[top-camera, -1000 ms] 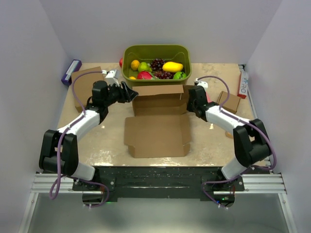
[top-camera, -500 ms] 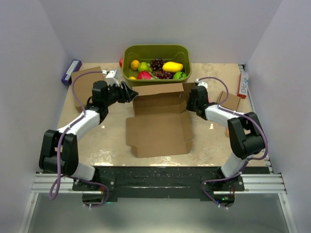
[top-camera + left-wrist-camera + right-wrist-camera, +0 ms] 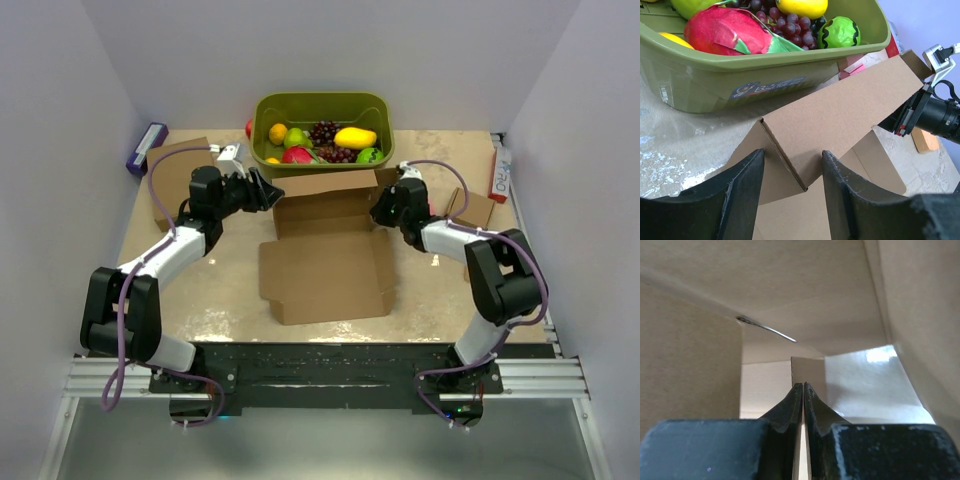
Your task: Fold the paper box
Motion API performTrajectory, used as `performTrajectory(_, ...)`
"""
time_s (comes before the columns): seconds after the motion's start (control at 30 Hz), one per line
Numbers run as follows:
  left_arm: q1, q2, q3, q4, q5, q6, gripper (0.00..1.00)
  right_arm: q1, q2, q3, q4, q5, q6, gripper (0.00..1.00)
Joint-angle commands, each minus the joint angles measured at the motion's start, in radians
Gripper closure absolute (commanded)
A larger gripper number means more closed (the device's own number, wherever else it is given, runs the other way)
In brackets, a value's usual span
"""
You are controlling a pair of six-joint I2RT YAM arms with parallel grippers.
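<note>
The paper box [image 3: 325, 272] lies open mid-table, its front panel flat and its back wall [image 3: 840, 107] raised in front of the basket. My left gripper [image 3: 273, 192] is open at the box's back left corner. In the left wrist view the left gripper [image 3: 792, 154] straddles the folded corner flap, and the pads look clear of it. My right gripper [image 3: 379, 211] is shut and pressed in at the box's back right corner. In the right wrist view the right gripper [image 3: 803, 385] has cardboard walls [image 3: 790, 285] close all round, and nothing shows between the pads.
A green basket [image 3: 320, 98] of fruit stands just behind the box. A flat cardboard rectangle [image 3: 172, 182] lies at the left behind my left arm, and a small cardboard cube [image 3: 472, 209] at the right. A purple item [image 3: 146, 147] and a red-white tube [image 3: 498, 170] lie along the side walls.
My right arm has swung left and its gripper has pushed into the box's right back corner. The front panel shifted slightly. The left arm has not moved.
</note>
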Motion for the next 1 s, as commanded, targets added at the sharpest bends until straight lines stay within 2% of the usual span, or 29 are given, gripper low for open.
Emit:
performTrajectory(0.0,0.002,0.004,0.012,-0.007,0.005,0.014,0.46,0.011,0.054,-0.028,0.031,-0.071,0.042,0.92)
performTrajectory(0.43,0.002,-0.001,0.011,-0.007,0.003,0.016,0.46,0.042,0.029,-0.059,0.011,-0.025,0.05,0.93)
performTrajectory(0.53,0.002,-0.001,0.014,-0.008,0.002,0.019,0.46,0.042,-0.038,-0.031,-0.061,-0.014,0.036,0.83)
performTrajectory(0.7,0.002,-0.005,0.015,-0.01,-0.003,0.026,0.46,0.042,-0.176,0.001,-0.208,0.002,-0.017,0.4)
performTrajectory(0.8,0.002,-0.009,0.017,-0.01,-0.001,0.026,0.46,0.04,-0.256,-0.013,-0.28,0.01,-0.063,0.35)
performTrajectory(0.97,0.002,-0.018,0.017,-0.007,0.0,0.03,0.46,0.017,-0.385,-0.028,-0.37,0.067,-0.109,0.34)
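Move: The right gripper is shut inside the box's raised part. The box's right end flap is close by, about 3 cm ahead, 3 cm right and some 8 cm up. The middle of the roof strip is about 11 cm left, 2 cm ahead and 11 cm up; the pink block is some 15 cm right, 6 cm ahead and 5 cm down. From the left gripper, that flap is about 25 cm right, 3 cm ahead and 3 cm down. Slide the closed right fingers about 2 cm left inside the box, under the roof strip, then reverse: draw them back towards the base and lift, some 5 cm back and 6 cm up, drifting right and opening to about two thirds as they leave. Keep the left gripper still and half open, straddling the strip's left corner. ##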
